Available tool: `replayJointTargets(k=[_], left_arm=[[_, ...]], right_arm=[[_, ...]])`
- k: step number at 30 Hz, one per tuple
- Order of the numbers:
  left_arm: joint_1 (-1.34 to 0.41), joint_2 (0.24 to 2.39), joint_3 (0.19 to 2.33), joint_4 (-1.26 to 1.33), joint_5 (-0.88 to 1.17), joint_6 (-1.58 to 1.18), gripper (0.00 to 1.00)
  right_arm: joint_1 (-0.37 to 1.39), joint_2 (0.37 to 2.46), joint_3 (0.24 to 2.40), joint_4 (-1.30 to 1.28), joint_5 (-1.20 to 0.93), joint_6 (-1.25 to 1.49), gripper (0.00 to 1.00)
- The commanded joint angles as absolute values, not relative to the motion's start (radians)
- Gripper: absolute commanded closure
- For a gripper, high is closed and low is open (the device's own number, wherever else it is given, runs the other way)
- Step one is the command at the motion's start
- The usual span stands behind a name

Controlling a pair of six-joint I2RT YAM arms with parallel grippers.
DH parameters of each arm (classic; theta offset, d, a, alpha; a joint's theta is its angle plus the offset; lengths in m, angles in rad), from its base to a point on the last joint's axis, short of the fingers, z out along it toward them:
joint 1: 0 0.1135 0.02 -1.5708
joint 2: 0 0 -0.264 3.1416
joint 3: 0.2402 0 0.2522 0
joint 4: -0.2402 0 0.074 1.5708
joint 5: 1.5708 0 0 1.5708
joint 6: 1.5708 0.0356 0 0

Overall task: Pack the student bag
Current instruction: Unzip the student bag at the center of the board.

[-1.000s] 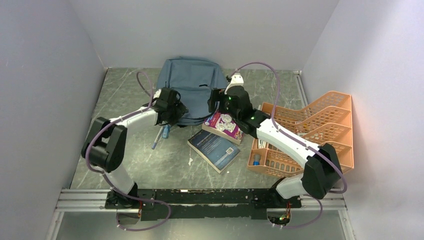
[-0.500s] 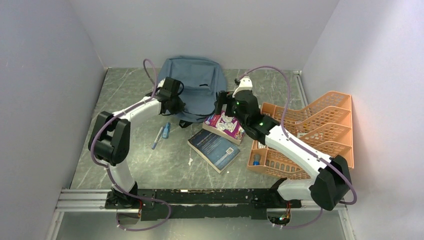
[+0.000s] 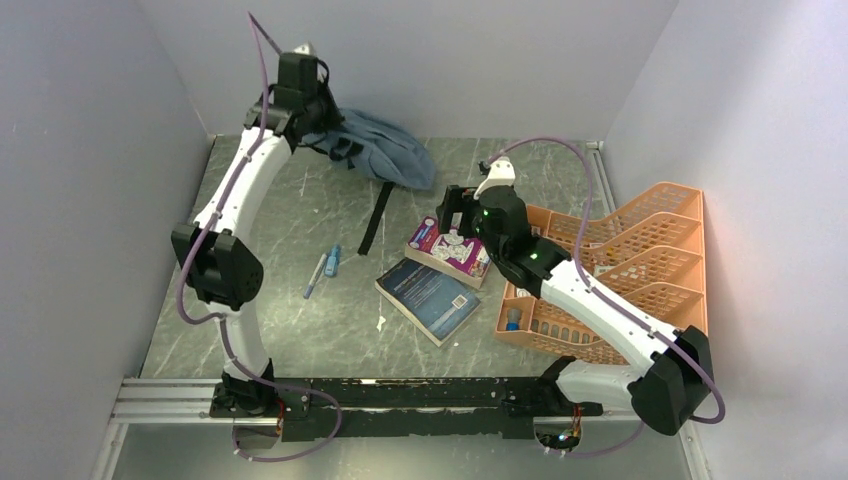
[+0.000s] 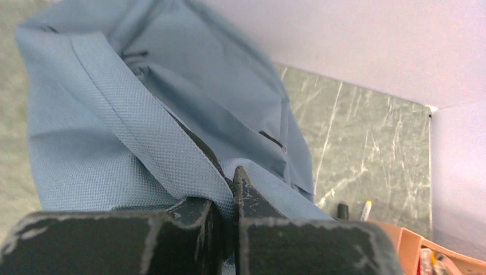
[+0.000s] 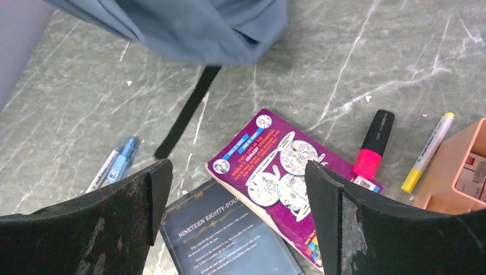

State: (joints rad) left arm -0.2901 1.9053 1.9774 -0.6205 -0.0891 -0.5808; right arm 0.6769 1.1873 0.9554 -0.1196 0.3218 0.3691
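The student bag [image 3: 392, 152], slate blue-grey fabric, hangs lifted and bunched at the back of the table, with a black strap [image 3: 377, 217] dangling to the surface. My left gripper [image 3: 303, 108] is raised high at the back left and shut on a fold of the bag's fabric [image 4: 172, 154] beside a black zip. My right gripper [image 3: 455, 213] hovers open over a purple book [image 5: 286, 157] and a dark blue book [image 5: 223, 235], with nothing between its fingers [image 5: 324, 195]. The lower edge of the bag [image 5: 189, 28] hangs just beyond it.
An orange mesh tray organiser [image 3: 640, 262] stands on the right. A pink highlighter [image 5: 373, 143] and a yellow marker [image 5: 428, 152] lie beside the purple book [image 3: 447, 252]. Blue pens [image 3: 325, 268] lie left of the dark blue book [image 3: 428, 298]. Grey walls enclose the table.
My left gripper has shut on the bag's fabric and pulled it up and back to the left, so the bag has lifted off the table. My right gripper has drifted slightly right.
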Motion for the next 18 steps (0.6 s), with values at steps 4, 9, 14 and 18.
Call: replayJointTargets(k=[4, 9, 14, 18], left_arm=[[-0.257, 1.973, 2.233, -0.782, -0.103, -0.198, 0.95], [-0.233, 1.890, 2.143, -0.738, -0.051, -0.063, 0.95], [-0.219, 1.881, 2.164, -0.777, -0.024, -0.012, 0.95], [-0.216, 1.850, 2.121, -0.773, -0.078, -0.017, 0.95]], right_arm=[[0.672, 1.153, 0.923, -0.136, 0.305, 0.377, 0.10], [0.672, 1.170, 0.930, -0.141, 0.269, 0.382, 0.10], [0.673, 1.212, 0.918, -0.080, 0.201, 0.357, 0.09], [0.670, 1.320, 0.971, -0.025, 0.209, 0.372, 0.09]])
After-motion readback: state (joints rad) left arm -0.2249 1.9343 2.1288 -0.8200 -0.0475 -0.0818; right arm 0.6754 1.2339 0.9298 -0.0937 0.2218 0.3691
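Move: The left hand already pinches the student bag by its edge; the bag's middle hangs roughly 15 cm below it, 8 cm to its right and 3 cm ahead. The dangling black strap is some 11 cm back, 4 cm right and 25 cm below. From the open right hand, the bag's middle lies about 21 cm ahead, 14 cm left and 11 cm below; the purple book is right beneath at some 22 cm, with the black marker 6 cm ahead, 9 cm right and 23 cm below. Keeping its pinch on the bag's edge, the left hand carries the bag about 5 cm left, rising some 3 cm first and then sinking nearly all of that back. Its wrist rolls the left side up by roughly 25 degrees and swings somewhat clockwise. The right hand, wide open and touching nothing, sinks a couple of centimetres over the purple book and finally edges left. ##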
